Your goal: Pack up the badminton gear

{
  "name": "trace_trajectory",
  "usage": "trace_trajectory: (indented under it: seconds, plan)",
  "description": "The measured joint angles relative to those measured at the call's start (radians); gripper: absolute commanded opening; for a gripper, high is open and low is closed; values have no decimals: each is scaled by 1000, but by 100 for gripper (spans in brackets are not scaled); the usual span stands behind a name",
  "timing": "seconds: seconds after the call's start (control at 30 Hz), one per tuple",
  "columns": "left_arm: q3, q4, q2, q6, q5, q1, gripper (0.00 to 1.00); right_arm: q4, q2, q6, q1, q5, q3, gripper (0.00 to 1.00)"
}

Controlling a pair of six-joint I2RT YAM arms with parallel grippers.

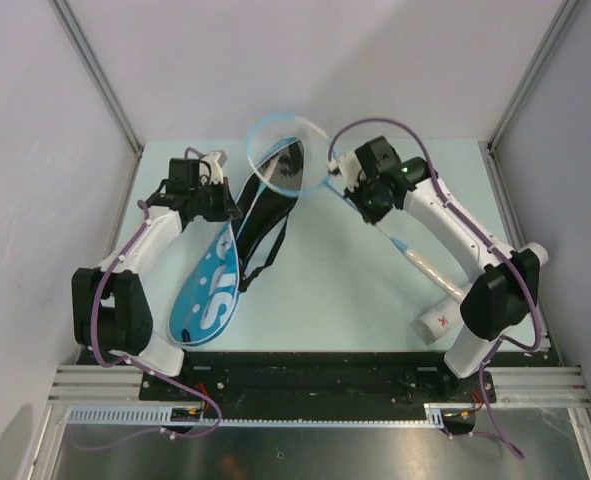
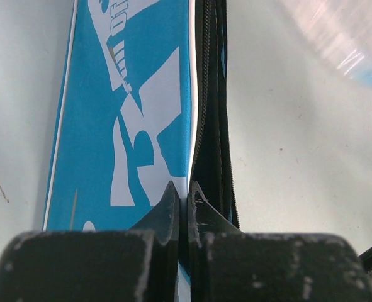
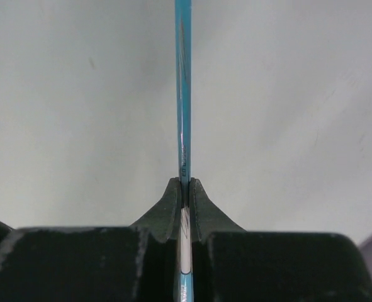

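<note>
The blue racket cover [image 1: 207, 295] with white lettering lies slanted on the left of the table, its dark open mouth [image 1: 271, 190] towards the back. My left gripper [image 1: 218, 192] is shut on the cover's white-piped edge [image 2: 191, 126] beside the zip, as the left wrist view [image 2: 187, 189] shows. A light-blue racket hangs with its head [image 1: 255, 135] over the cover's mouth. My right gripper [image 1: 347, 186] is shut on its thin blue shaft [image 3: 183, 94], the jaws pressed to it [image 3: 184, 184]. The white handle [image 1: 430, 275] trails towards the right arm's base.
The cover's black strap [image 1: 265, 255] loops onto the pale green table [image 1: 345, 300]. A long white tube with a red mark [image 1: 433, 322] lies by the right arm's base. White walls and metal posts close in the sides and back.
</note>
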Motion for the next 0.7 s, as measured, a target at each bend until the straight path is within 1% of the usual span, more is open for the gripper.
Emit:
trace_trajectory:
  seconds: [0.13, 0.23, 0.3, 0.37, 0.47, 0.6, 0.7]
  plan:
    - [-3, 2, 0, 10, -16, 0, 0, -36, -44, -127, 5, 68, -208, 0]
    - [-3, 3, 0, 14, -28, 0, 0, -47, -139, -219, 16, 98, -367, 0]
    - [-3, 5, 0, 15, -32, -5, 0, -56, -209, -275, 40, 108, -421, 0]
    - [-3, 5, 0, 17, -40, -11, 0, -57, -280, -318, 77, 122, -451, 0]
    - [-3, 5, 0, 31, -47, -24, 0, -46, -337, -378, 119, 129, -454, 0]
    - [-11, 5, -14, 85, -92, -71, 0, -46, -317, -423, 135, 162, -454, 0]
    - [-31, 4, -53, 142, -142, -138, 0, -45, -283, -450, 136, 178, -457, 0]
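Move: The right hand holds the second racket's shaft, and the bag's open mouth lies about 12 cm ahead, 21 cm to its left and 16 cm below. The strap lies roughly level with it fore and aft, 22 cm to the left; the white tube is some 8 cm back and 33 cm to the right, both about 19 cm below. From the left hand, pinching the bag's edge, the mouth is about 6 cm ahead, 5 cm right and 10 cm lower. Right hand swings the held racket back 9 cm, rightward and down, turning counter-clockwise; left keeps pinching bag's edge. ##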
